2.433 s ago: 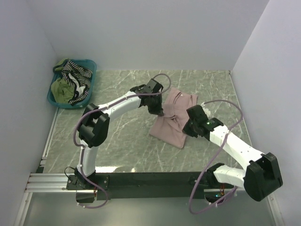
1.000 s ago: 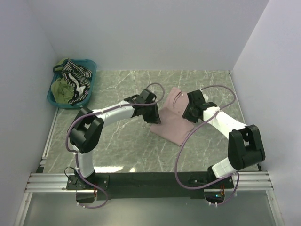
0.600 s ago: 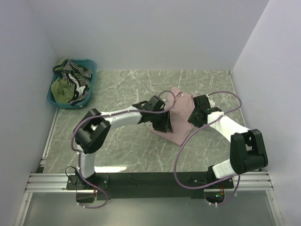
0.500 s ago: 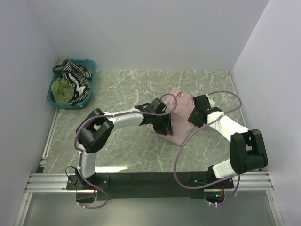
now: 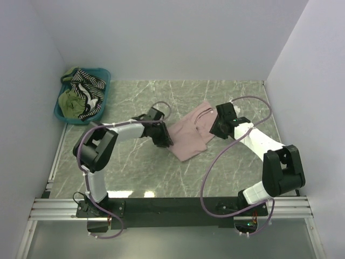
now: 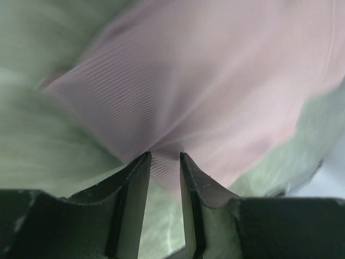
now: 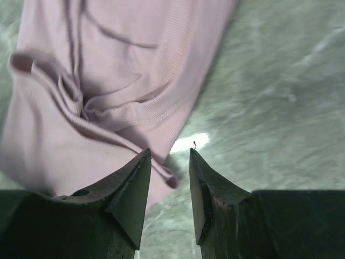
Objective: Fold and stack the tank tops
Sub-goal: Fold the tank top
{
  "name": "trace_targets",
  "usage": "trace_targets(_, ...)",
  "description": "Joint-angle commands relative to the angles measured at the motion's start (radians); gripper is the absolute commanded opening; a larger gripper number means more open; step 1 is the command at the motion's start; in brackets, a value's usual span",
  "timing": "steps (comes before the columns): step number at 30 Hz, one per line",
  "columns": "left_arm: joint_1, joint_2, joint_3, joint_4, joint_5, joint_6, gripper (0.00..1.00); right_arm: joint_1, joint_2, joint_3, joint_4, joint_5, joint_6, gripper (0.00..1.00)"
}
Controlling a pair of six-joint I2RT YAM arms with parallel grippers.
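Observation:
The dusty pink tank top lies rumpled on the marble table between my two arms. My left gripper sits at its left edge. In the left wrist view the pink cloth puckers into the gap between the jaws, and the left gripper is part open. My right gripper is low at the cloth's right edge. In the right wrist view the right gripper stands open. The pink hem lies by its left finger, and bare table shows between the tips.
A teal basket stands at the far left corner, holding a striped tank top and an olive one. White walls close the table on three sides. The black rail with the arm bases runs along the near edge.
My left gripper has moved left from over the pink top to its left edge, and the cloth has been drawn left and spread flatter. The right gripper has shifted toward the far wall.

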State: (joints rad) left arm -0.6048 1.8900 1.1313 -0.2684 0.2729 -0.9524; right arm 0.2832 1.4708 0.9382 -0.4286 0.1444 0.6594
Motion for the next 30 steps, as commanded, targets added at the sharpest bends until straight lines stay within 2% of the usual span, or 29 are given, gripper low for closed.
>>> trace_targets(1, 0.086, 0.004, 0.004, -0.121, -0.202, 0.061, 0.37, 0.051, 0.013, 0.062, -0.001, 0.003, -0.006, 0.42)
trace_targets(3, 0.132, 0.006, 0.042, -0.150, -0.251, 0.081, 0.39, 0.089, 0.016, 0.071, -0.001, 0.001, -0.003, 0.41)
trace_targets(8, 0.226, 0.020, 0.146, -0.187, -0.270, 0.145, 0.52, 0.146, 0.063, 0.116, -0.006, -0.002, -0.014, 0.42)
trace_targets(12, 0.241, 0.011, 0.257, -0.201, -0.248, 0.196, 0.60, 0.162, 0.108, 0.169, 0.020, -0.043, -0.040, 0.42)
trace_targets(14, 0.240, -0.026, 0.254, -0.189, -0.221, 0.198, 0.62, 0.171, 0.150, 0.230, 0.025, -0.054, -0.059, 0.42)
trace_targets(19, 0.240, -0.130, 0.135, -0.184, -0.193, 0.161, 0.61, 0.211, 0.275, 0.446, 0.005, -0.051, -0.161, 0.44)
trace_targets(25, 0.208, -0.262, -0.100, -0.097, -0.117, 0.119, 0.58, 0.211, 0.570, 0.758, -0.094, -0.055, -0.247, 0.44)
trace_targets(30, 0.163, -0.269, -0.156, -0.054, -0.095, 0.121, 0.58, 0.208, 0.652, 0.815, -0.078, -0.074, -0.268, 0.44)
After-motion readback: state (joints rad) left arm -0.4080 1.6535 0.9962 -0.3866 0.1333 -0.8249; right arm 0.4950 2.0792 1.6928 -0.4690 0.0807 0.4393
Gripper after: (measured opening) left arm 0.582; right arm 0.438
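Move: The folded tank top's middle lies some 11 cm to the left hand's right and 7 cm farther out, on the table about 1 cm below its fingertips. Its outer left corner is about 8 cm ahead of that hand, and its near hem corner about 7 cm back and 6 cm to the right. For the right hand, the top's middle is roughly 8 cm left, 3 cm ahead and 5 cm below; the strap end is about 14 cm ahead, 2 cm left. Forward and to the left sweeps the left hand, about 11 cm each way, at first low with its fingertips on the hem side, dragging the cloth; it then lifts, opens wider and draws straight back some 9 cm towards the near hem corner. The right hand swings left and then also forward to the top's far edge, turning counter-clockwise about 25 degrees, its finger gap unchanged. ##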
